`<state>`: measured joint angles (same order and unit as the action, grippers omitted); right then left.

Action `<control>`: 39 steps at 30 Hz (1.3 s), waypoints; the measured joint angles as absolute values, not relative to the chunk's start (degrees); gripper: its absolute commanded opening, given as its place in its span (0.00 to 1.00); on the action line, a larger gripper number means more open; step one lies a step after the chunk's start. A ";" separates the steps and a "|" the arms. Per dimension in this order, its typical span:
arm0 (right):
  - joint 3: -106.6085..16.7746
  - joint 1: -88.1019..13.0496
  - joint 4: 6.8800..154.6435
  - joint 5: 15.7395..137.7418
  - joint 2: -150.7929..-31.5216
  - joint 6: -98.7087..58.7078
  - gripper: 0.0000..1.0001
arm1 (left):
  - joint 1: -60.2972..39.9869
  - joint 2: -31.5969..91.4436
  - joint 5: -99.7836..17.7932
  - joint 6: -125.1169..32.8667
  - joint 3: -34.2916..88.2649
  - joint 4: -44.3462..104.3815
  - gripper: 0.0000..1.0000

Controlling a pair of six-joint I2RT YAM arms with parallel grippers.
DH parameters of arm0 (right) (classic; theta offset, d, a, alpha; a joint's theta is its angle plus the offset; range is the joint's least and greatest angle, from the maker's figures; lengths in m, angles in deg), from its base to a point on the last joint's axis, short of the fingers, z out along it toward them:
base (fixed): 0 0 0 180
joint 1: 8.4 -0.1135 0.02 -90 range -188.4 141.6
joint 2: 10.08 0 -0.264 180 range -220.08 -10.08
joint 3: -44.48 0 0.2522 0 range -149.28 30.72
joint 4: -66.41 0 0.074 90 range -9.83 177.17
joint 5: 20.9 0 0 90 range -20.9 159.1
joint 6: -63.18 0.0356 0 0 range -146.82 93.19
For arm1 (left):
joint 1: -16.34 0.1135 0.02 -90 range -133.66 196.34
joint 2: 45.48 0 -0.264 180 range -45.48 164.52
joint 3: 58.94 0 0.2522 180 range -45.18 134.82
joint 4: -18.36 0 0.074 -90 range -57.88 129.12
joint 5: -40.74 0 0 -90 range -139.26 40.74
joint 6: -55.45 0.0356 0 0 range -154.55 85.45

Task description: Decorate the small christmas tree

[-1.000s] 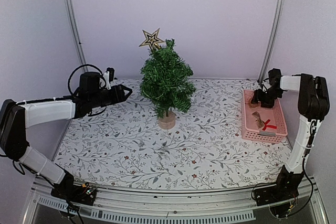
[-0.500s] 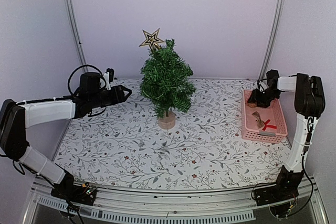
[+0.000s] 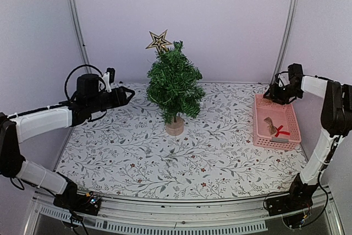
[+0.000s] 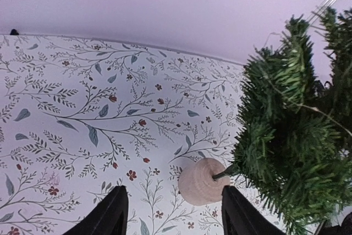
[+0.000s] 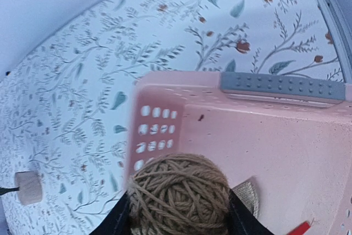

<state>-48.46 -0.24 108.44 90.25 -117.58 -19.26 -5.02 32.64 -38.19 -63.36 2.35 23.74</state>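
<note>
The small christmas tree (image 3: 175, 89) stands at the table's middle back on a round wooden base (image 3: 175, 126), with a gold star (image 3: 158, 41) at its top. My left gripper (image 3: 131, 93) hovers left of the tree, open and empty. In the left wrist view its fingers (image 4: 110, 216) frame the base (image 4: 201, 181) under the branches (image 4: 297, 130). My right gripper (image 3: 273, 94) hangs over the far end of the pink basket (image 3: 256, 125). It is shut on a brown twine ball (image 5: 179, 193), which fills the gap between the jaws.
A burlap ornament with a red ribbon (image 3: 273, 127) lies in the basket. The basket's grey handle (image 5: 280, 86) and perforated wall (image 5: 157, 130) show under the ball. Metal frame posts (image 3: 283, 31) stand behind at both back corners. The floral tablecloth (image 3: 137, 152) covers the table.
My right gripper has closed on the twine ball and risen from the basket, shifting slightly back. The left arm has lifted slightly and stays open.
</note>
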 measured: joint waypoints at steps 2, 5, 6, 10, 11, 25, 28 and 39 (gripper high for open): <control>-47.17 -0.24 108.39 92.72 -112.42 -19.04 0.33 | -5.02 29.41 -38.27 -62.97 1.23 23.37 0.58; -45.36 -0.24 108.44 98.03 -104.99 -18.65 0.32 | -5.02 23.18 -38.36 -61.68 -1.52 22.54 0.57; -44.79 -0.24 108.29 100.15 -102.98 -18.45 0.32 | -5.02 21.26 -38.34 -61.16 -2.38 22.47 0.56; -41.44 -1.09 107.50 110.18 -95.46 -16.86 0.31 | -5.04 11.55 -37.55 -57.42 -6.09 22.23 0.50; -40.39 -1.83 107.19 112.15 -93.97 -16.36 0.31 | -5.20 9.13 -37.22 -56.19 -6.77 22.30 0.49; -18.56 -25.72 85.99 129.68 -78.24 4.23 0.31 | -32.93 1.91 -41.90 -37.79 -5.20 28.05 0.35; -17.58 -30.27 82.45 129.48 -77.60 7.05 0.30 | -41.98 9.04 -46.80 -34.27 -1.20 28.02 0.35; -17.01 -40.78 76.66 124.96 -78.30 10.51 0.28 | -50.00 30.04 -51.74 -31.43 8.47 21.68 0.38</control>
<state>-17.01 -40.78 76.66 124.96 -78.30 10.51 -50.00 30.04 -51.74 -31.43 8.47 21.68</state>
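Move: My right hand already holds the twine ball over the far end of the pink basket, whose middle is about 9 cm back and 8 cm below. The tree's middle lies some 46 cm left, 7 cm back and 11 cm higher; the gold star sits 6 cm left of it, near the top. From my empty left hand the ball is roughly 65 cm right, 8 cm ahead and 10 cm lower, the tree 18 cm right and 3 cm ahead. I lift the twine ball steeply about 15 cm clear of the basket, then sweep it some 30 cm left and nearly as far back, keeping my grip while my right fingers swing round to point left, almost level. My left hand rises and draws back, then crosses right in front of the tree towards the ball, sinking a little, turning its fingers rightward and narrowing them partly, still empty. ##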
